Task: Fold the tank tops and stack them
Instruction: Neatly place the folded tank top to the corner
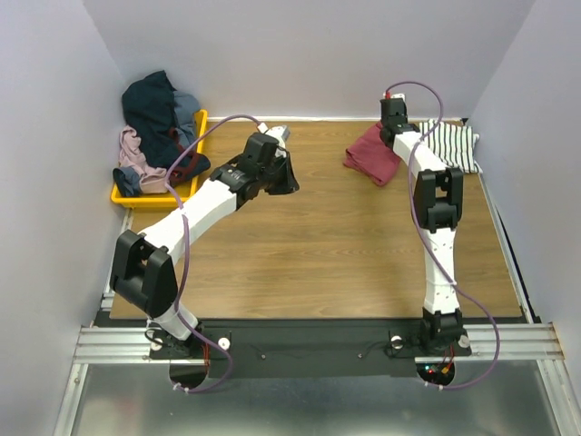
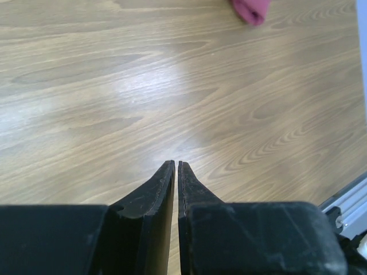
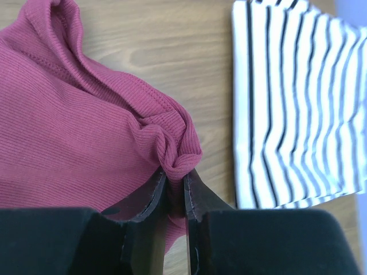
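The dark red tank top [image 1: 370, 153] lies folded at the back right of the table. My right gripper [image 1: 392, 138] is shut on a bunched fold at its edge. In the right wrist view that fold of the red top [image 3: 69, 126] is pinched between the tips of the right gripper [image 3: 175, 175]. The white striped tank top [image 1: 454, 143] lies folded flat just right of it, and shows in the wrist view as a neat striped rectangle [image 3: 292, 103]. My left gripper [image 1: 289, 174] hovers over bare wood at the back centre-left. Its jaws [image 2: 176, 163] are nearly together and hold nothing. A corner of the red top [image 2: 250, 10] shows far off.
A yellow plastic tray [image 1: 145, 197] sits at the back left corner, piled with several dark and pink garments [image 1: 159, 113]. Lilac walls close in the left, back and right sides. A metal rail [image 1: 318, 341] runs along the near edge by the arm bases.
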Tool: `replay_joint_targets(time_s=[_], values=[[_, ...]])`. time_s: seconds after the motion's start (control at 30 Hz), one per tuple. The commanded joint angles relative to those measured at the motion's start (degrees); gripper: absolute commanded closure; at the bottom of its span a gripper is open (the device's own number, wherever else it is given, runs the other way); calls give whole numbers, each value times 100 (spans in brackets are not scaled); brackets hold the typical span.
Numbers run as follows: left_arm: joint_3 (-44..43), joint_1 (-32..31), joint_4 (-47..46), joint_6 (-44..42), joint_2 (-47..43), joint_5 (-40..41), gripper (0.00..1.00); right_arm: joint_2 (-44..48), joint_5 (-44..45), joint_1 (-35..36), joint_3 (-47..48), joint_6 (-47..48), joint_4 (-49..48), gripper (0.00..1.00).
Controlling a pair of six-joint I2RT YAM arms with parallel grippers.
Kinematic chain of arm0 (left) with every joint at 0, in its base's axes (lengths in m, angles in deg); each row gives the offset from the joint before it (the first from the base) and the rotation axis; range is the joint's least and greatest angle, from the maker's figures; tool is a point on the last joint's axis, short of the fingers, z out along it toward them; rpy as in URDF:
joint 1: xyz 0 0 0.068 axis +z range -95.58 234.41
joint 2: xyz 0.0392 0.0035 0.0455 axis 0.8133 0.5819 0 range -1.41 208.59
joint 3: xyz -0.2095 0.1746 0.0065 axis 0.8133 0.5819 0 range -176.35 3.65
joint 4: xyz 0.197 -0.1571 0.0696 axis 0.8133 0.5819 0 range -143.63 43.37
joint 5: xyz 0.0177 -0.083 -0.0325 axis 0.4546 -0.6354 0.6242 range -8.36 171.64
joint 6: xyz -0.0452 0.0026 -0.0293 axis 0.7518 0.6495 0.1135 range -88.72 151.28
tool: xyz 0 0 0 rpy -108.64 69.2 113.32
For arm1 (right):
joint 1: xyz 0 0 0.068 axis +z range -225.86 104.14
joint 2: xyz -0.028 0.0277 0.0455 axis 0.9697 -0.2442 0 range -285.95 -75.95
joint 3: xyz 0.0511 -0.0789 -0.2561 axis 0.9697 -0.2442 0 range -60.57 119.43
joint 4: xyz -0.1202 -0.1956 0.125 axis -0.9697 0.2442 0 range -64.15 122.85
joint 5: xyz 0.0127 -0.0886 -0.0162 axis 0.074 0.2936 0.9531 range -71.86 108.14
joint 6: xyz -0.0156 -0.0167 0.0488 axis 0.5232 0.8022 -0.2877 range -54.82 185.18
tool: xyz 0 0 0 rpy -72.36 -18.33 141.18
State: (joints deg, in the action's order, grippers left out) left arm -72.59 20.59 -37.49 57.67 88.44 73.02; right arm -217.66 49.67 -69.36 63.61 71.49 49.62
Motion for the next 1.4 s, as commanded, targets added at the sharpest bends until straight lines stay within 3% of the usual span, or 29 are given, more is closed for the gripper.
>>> replay_joint_targets(time_s=[0.0, 0.37, 1.37], values=[[-39, 95, -137, -345, -99, -262, 80, -181, 547, -105, 624, 810, -21, 91], [189, 341, -252, -416, -11, -623, 80, -182, 662, -439, 1302, 1364, -109, 92], [365, 377, -383, -451, 191, -1308, 80, 829, 1127, -940, 124, 1673, -1621, 94]])
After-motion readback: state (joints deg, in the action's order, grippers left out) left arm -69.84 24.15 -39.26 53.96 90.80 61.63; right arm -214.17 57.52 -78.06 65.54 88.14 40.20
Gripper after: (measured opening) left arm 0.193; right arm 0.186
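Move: The right hand holds the folded red tank top by its right part, the cloth's middle about 11 cm to the left, 2 cm ahead and 3 cm lower. The striped tank top lies in the far right corner, its middle some 16 cm right of this hand, 10 cm ahead and 6 cm below. From the idle left hand the striped top is roughly 60 cm right, 33 cm ahead and 20 cm below. Still pinching, the right hand carries the red top 12 cm right, rising 9 cm, towards the striped top. ##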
